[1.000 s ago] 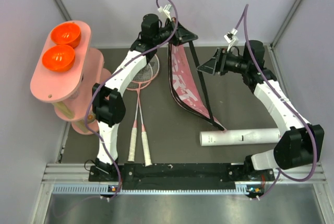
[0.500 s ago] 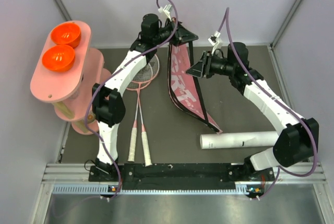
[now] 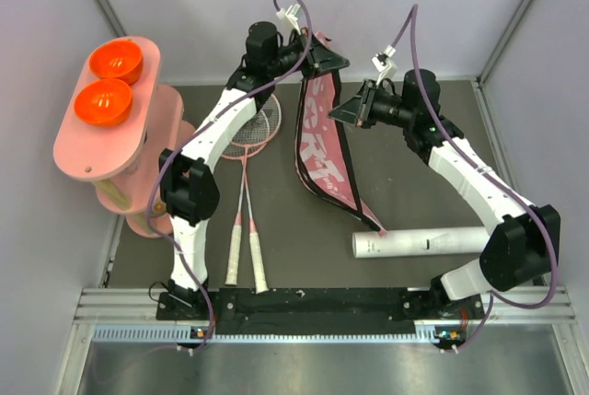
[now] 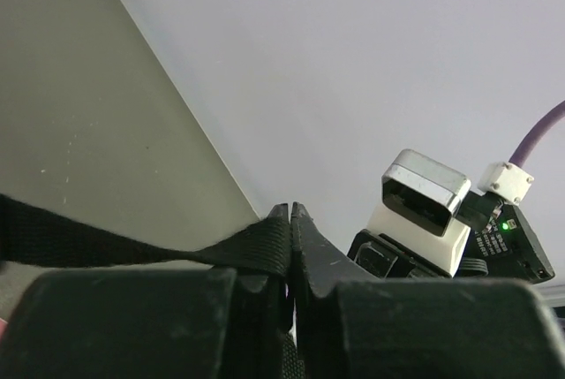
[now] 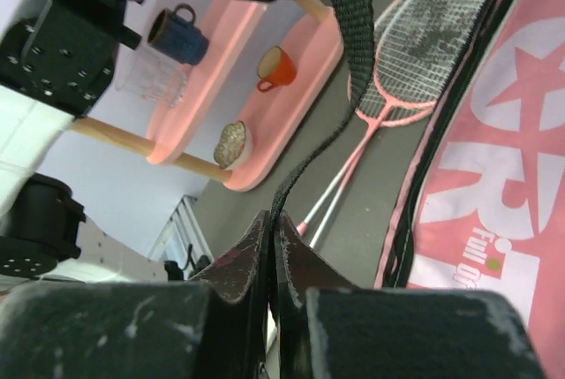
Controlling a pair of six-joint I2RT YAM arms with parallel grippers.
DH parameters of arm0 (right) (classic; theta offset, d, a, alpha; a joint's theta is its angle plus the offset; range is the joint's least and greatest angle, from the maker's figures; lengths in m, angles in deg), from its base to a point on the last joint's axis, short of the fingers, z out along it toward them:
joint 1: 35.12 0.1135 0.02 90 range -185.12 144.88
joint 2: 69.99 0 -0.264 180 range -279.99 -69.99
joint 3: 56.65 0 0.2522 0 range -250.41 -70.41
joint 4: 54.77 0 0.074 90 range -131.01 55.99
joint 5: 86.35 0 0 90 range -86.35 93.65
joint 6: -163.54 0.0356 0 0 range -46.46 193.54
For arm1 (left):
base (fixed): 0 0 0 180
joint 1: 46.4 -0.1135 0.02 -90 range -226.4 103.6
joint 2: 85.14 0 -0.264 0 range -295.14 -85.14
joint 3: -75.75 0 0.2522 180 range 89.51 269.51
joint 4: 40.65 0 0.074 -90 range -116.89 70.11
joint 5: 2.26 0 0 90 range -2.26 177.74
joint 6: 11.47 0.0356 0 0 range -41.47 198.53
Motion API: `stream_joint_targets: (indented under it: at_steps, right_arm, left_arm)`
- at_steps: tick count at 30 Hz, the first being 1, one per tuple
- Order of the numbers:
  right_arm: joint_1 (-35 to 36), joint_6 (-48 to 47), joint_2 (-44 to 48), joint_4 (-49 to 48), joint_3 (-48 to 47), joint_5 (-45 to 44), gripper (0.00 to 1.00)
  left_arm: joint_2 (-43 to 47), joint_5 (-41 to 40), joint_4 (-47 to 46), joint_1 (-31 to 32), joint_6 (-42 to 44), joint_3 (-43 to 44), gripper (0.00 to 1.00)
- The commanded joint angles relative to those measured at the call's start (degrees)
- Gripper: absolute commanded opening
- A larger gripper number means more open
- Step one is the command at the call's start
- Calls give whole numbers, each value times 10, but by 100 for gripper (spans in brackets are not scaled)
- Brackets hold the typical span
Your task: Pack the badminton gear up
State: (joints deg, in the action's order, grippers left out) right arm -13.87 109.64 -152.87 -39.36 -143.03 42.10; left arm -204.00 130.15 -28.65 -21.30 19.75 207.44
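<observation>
The pink bag point(image 3: 322, 151) lettered "SPORT" hangs tilted over the mat, its narrow end down near the white tube point(image 3: 425, 243). My left gripper point(image 3: 317, 59) is shut on the black strap point(image 4: 252, 246) at the bag's raised wide end. My right gripper point(image 3: 339, 112) is shut on the same strap point(image 5: 349, 17), just right of the bag. Two pink-framed rackets point(image 3: 247, 183) lie side by side on the mat left of the bag, and also show in the right wrist view point(image 5: 424, 34). No shuttlecocks are in view.
A pink oval stand point(image 3: 101, 151) at the left carries two orange bowls point(image 3: 103, 100). Its lower shelves hold a blue mug point(image 5: 177, 34) and an orange cup point(image 5: 278, 67). Grey walls close in the back and sides.
My right gripper has moved left and slightly up, closer to the left gripper. The bag has swung so its lettered face shows more, and its lower end has shifted slightly left.
</observation>
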Motion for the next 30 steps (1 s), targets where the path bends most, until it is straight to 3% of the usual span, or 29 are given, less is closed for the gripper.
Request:
stream_joint_targets:
  at_steps: [1,4,8,12,14,19,30]
  right_arm:
    - [1,75,10,-126,4,-1,0]
    - [2,135,10,-190,27,-9,0]
    - [2,162,0,-234,35,-13,0]
    - [1,158,1,-238,36,-18,0]
    - [2,156,0,-239,36,-17,0]
    - [13,154,-4,-247,40,-21,0]
    - [43,124,3,-226,41,-39,0]
  left_arm:
    - [58,10,-22,-1,9,2,12]
    - [73,6,-11,-1,23,-11,27]
    - [107,-25,61,-1,70,-50,59]
    - [150,-65,136,-1,139,-86,69]
    - [180,-92,155,-1,147,-130,71]
    - [219,-84,102,6,117,-219,72]
    - [196,-73,57,22,61,-226,73]
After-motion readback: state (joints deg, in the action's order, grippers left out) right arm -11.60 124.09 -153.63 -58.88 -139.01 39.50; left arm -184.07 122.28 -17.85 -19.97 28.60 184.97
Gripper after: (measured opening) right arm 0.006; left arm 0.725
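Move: Both grippers already pinch the black strap. From the left hand, the strap part in the right fingers lies about 11 cm back, 1 cm left and 6 cm lower; the hanging bag's middle is roughly 4 cm back, 2 cm left and 23 cm below, the rackets some 9 cm back, 23 cm left and 37 cm below. From the right hand, the left gripper is 11 cm ahead, 1 cm right, 6 cm higher; the white tube is about 15 cm back, 23 cm right and 29 cm below. Open the left gripper wide to let go of the strap, then bring it back about 6.5 cm, some 4 cm left and slightly down, rolling about 10 degrees, until its spread fingers straddle the strap beside the right fingertips. Keep the right fingers shut on the strap, raise them about 4 cm, roll them some 13 degrees, and ease left. ##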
